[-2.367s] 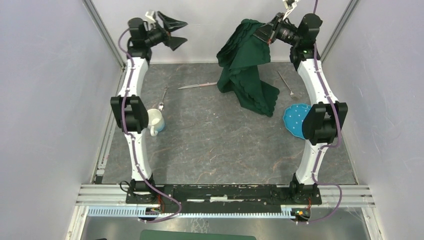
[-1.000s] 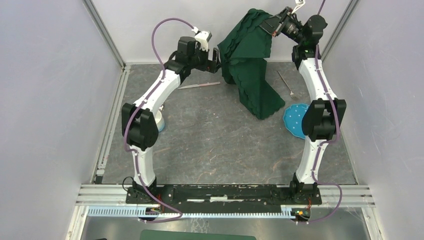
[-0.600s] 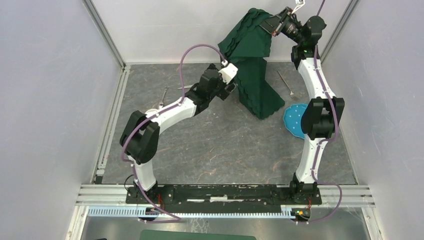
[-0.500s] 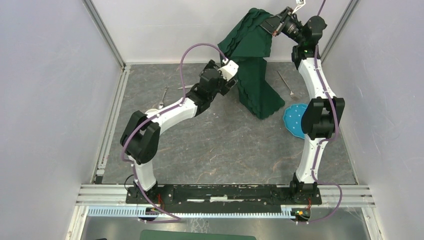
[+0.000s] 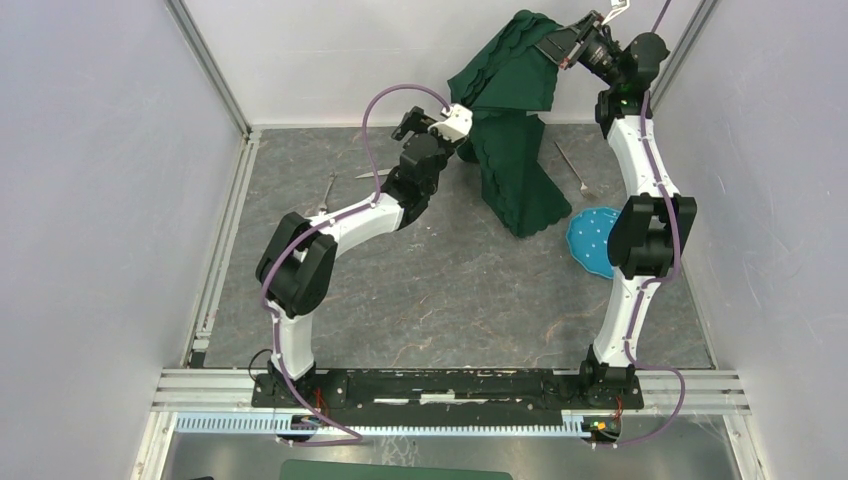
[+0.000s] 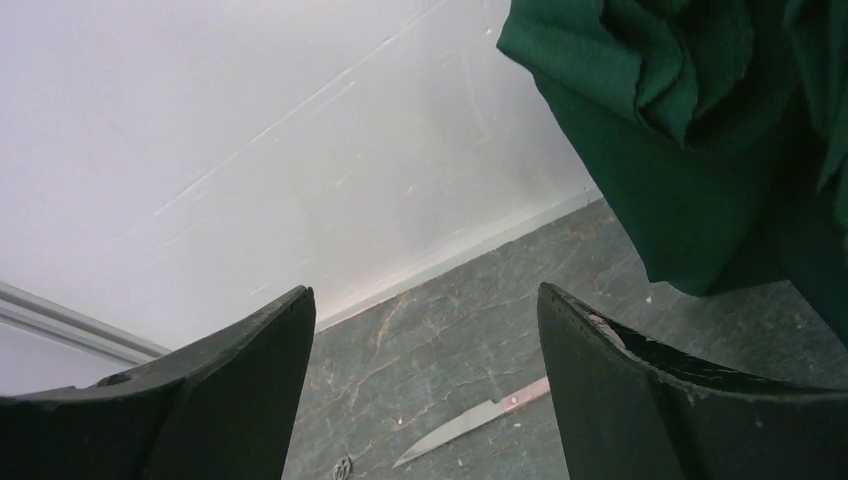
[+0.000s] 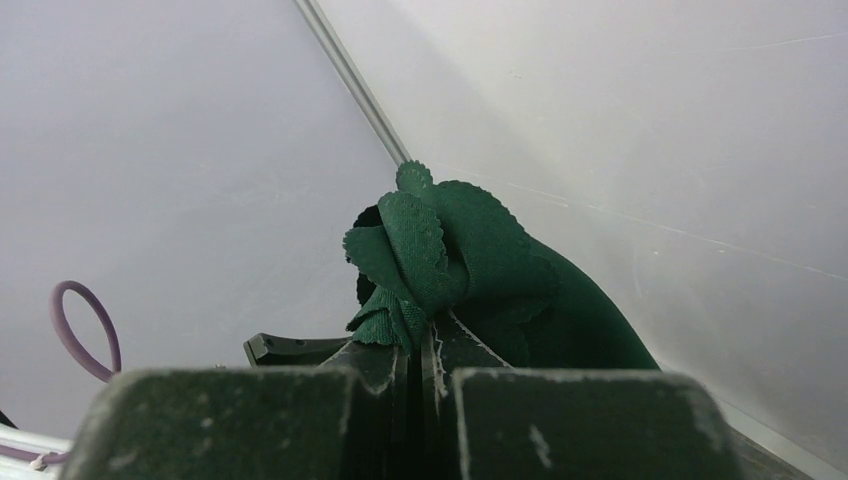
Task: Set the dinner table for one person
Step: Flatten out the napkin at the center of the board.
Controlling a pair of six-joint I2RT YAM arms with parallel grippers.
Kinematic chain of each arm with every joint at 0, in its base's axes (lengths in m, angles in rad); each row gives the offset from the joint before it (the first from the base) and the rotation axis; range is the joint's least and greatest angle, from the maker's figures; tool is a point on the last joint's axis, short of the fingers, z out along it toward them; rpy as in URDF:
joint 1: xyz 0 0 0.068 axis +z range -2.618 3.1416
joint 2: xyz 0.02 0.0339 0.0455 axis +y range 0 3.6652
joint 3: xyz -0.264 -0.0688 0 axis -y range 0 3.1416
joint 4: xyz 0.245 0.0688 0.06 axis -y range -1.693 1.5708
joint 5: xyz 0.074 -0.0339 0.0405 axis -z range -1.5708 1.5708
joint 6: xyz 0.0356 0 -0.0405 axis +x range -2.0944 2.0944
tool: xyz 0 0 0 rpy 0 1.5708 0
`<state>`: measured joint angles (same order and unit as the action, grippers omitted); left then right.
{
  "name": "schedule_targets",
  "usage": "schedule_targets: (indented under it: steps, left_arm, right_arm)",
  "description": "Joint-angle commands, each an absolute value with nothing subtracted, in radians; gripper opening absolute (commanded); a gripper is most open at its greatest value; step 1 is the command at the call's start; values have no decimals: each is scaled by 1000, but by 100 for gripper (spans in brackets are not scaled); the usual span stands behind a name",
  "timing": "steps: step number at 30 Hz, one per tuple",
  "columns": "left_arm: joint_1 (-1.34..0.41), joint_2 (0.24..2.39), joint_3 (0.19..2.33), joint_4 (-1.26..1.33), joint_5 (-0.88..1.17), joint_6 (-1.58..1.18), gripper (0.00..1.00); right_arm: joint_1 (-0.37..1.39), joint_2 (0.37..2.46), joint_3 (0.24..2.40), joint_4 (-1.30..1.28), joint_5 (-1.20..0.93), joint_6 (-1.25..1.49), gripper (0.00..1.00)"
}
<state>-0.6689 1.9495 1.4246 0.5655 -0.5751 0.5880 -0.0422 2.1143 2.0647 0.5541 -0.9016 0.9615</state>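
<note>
A dark green scallop-edged cloth (image 5: 510,130) hangs from my right gripper (image 5: 557,45), which is shut on its bunched top corner (image 7: 410,250) high by the back wall. The cloth's lower end rests on the dinner table (image 5: 450,290). My left gripper (image 5: 418,122) is raised just left of the hanging cloth, open and holding nothing. In the left wrist view the left gripper (image 6: 425,300) faces the back wall, with the cloth (image 6: 680,150) at upper right, clear of the fingers. A knife (image 6: 480,420) lies on the table below.
A spoon (image 5: 325,195) lies at the back left and the knife (image 5: 366,175) shows partly behind the left arm. A fork (image 5: 572,165) lies at the back right. A blue dotted plate (image 5: 592,240) sits beside the right arm. White walls close off the back and sides.
The left arm has swung from the back left corner across to the cloth's left side, and its jaws have narrowed slightly. The right gripper has lifted the cloth a little higher.
</note>
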Motion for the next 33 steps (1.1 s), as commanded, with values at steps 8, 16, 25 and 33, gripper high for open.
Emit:
schedule_targets:
  steps: [8, 16, 25, 33]
  left_arm:
    - [-670, 1900, 1437, 685, -349, 435, 83]
    - [-670, 1874, 1445, 648, -181, 282, 72]
    - [-670, 1867, 1426, 701, -173, 254, 70]
    - [-670, 1904, 1491, 710, -92, 245, 64]
  right_arm:
    - [-66, 2063, 2083, 695, -902, 995, 0]
    - [-70, 2054, 2059, 712, -931, 1008, 0]
    - [-74, 2022, 1985, 800, -949, 1068, 0]
    - [-74, 1936, 1857, 893, -943, 1099, 0]
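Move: The napkin's hanging fold, which my open left fingers go for, is about 9 cm to their right, 4 cm ahead and 5 cm higher. The knife lies on the table some 25 cm below, about 6 cm left and 1 cm ahead. From my right hand, which holds the napkin up, that fold is roughly 11 cm left, level fore and aft, 13 cm lower; the fork lies about 12 cm right, 6 cm back, far below. I sweep my left hand right towards the napkin's hanging fold, about 8 cm, rising some 4 cm as I go, swinging the fingers roughly 25 degrees clockwise and rolling the hand's left side down. The fingers narrow but stay open, with no pinch yet. My right hand keeps its pinch on the bunched cloth up high, easing back and slightly down. ##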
